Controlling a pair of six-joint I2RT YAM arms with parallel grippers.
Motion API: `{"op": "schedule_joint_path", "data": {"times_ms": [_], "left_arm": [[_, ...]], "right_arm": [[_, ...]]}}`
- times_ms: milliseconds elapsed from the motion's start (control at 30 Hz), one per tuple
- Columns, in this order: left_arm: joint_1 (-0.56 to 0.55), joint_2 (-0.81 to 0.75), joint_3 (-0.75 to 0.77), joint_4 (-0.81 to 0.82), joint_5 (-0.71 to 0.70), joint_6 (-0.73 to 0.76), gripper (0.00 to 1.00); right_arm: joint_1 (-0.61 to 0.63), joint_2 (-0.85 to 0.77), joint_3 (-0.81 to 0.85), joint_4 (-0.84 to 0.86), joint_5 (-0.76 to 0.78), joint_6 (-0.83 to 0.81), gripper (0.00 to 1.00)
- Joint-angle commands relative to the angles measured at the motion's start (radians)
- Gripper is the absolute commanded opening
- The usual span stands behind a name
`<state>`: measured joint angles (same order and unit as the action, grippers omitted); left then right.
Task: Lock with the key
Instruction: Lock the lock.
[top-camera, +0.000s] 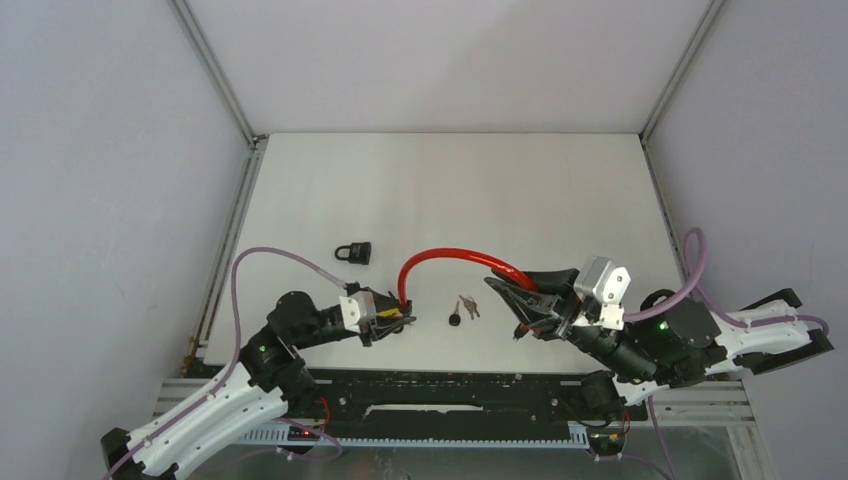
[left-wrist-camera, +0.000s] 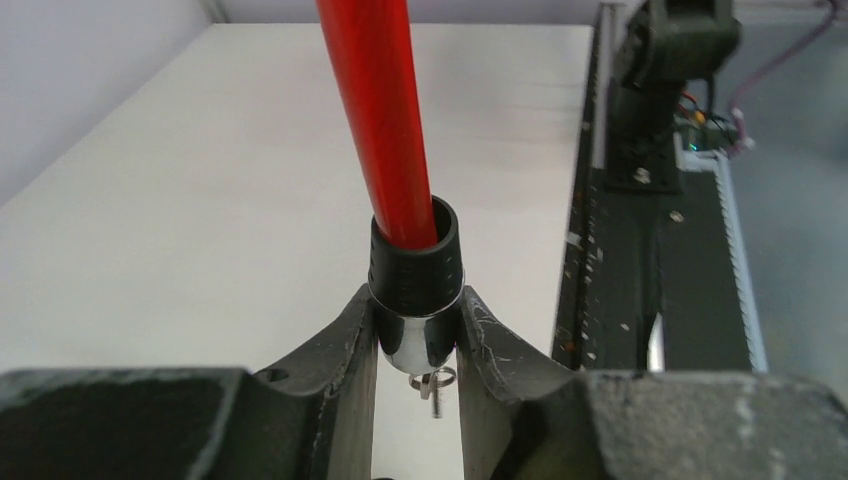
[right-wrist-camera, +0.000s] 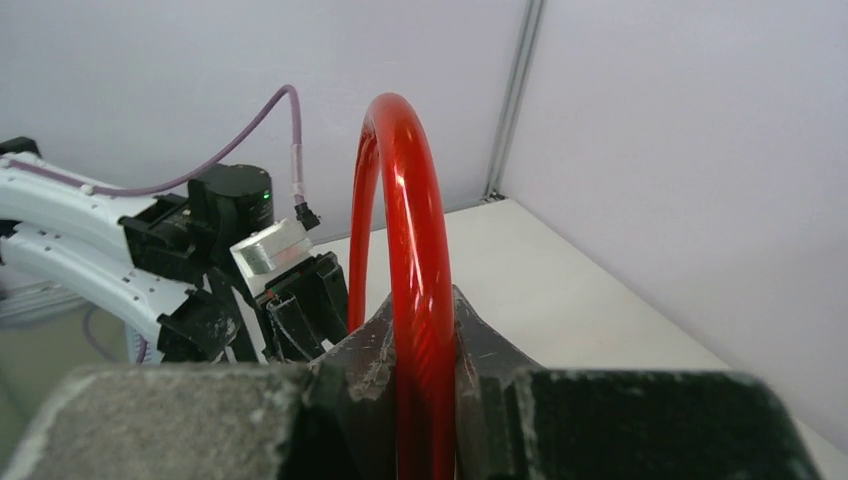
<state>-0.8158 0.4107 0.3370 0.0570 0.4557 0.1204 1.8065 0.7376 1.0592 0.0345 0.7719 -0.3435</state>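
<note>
A red cable lock (top-camera: 450, 256) arches over the table between my two grippers. My left gripper (top-camera: 400, 318) is shut on one end of it. In the left wrist view its fingers (left-wrist-camera: 345, 345) press both sides of the black collar (left-wrist-camera: 415, 265) and chrome tip (left-wrist-camera: 420, 345), and the red cable (left-wrist-camera: 380, 120) rises away. A small ring with a key (left-wrist-camera: 434, 384) shows just under the tip. My right gripper (top-camera: 510, 295) is shut on the cable (right-wrist-camera: 412, 200) further along, its fingers (right-wrist-camera: 480, 345) tight against it. A bunch of keys (top-camera: 463, 308) lies on the table between the grippers.
A small black padlock (top-camera: 354, 252) lies on the white table (top-camera: 450, 190) behind the left gripper. Grey walls with metal corner posts (top-camera: 215, 70) close in the table on three sides. A black rail (top-camera: 450, 395) runs along the near edge.
</note>
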Motion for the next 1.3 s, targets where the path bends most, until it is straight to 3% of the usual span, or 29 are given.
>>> {"op": "schedule_joint_path", "data": {"times_ms": [0,200,333,433,533,567,600,633,900,1133,1267], "left_arm": [[0.003,0.016,0.091,-0.104,0.221,0.142,0.03],[0.003,0.058,0.166,-0.333,0.413,0.38,0.0],[0.003,0.077,0.179,-0.343,0.426,0.381,0.01],[0.003,0.086,0.179,-0.33,0.415,0.362,0.09],[0.003,0.081,0.173,-0.3,0.372,0.317,0.36],[0.002,0.071,0.17,-0.291,0.338,0.301,0.53],[0.003,0.063,0.167,-0.28,0.323,0.286,0.83],[0.002,0.054,0.164,-0.272,0.294,0.278,0.97],[0.003,-0.018,0.159,-0.242,0.138,0.178,1.0],[0.003,-0.079,0.185,-0.066,-0.193,-0.156,1.0],[0.003,-0.052,0.249,-0.073,-0.173,-0.155,1.0]], "right_arm": [[0.005,-0.054,0.022,-0.029,-0.135,0.009,0.0],[0.005,-0.083,0.021,-0.112,-0.171,0.013,0.0],[0.005,-0.083,0.022,-0.119,-0.167,0.016,0.0],[0.006,-0.079,0.022,-0.117,-0.162,0.015,0.0],[0.005,-0.076,0.022,-0.114,-0.152,0.012,0.0],[0.005,-0.075,0.021,-0.113,-0.147,0.014,0.0],[0.005,-0.075,0.022,-0.113,-0.142,0.013,0.0],[0.005,-0.075,0.022,-0.114,-0.14,0.015,0.0],[0.005,-0.07,0.021,-0.132,-0.076,0.026,0.0],[-0.004,-0.04,0.022,-0.164,0.012,0.055,0.0],[-0.023,-0.027,0.022,-0.177,0.02,0.098,0.0]]}}
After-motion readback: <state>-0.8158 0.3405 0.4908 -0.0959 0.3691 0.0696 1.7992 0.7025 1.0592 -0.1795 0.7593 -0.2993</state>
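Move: The red cable's metal end, with a small key at its underside, is already pinched in the left fingers, right at the hand point. About 18 cm below that hand, the yellow padlock lies roughly 8 cm ahead and 4 cm left; the loose key 8 cm ahead and 10 cm right, the key pair 9 cm ahead and 13 cm right. From the right hand, which holds the cable higher up, the metal end is about 16 cm left, 5 cm ahead and 22 cm below. The cable's metal end starts in the left hand's grip; that hand goes back about 6 cm, turning some 25 degrees clockwise, then opens wide, lets go, and comes forward and up, untwisting, to end above its starting place. The right hand keeps its hold on the red cable, easing back 1.5 cm, then forward again while sinking about 3.5 cm in all. ##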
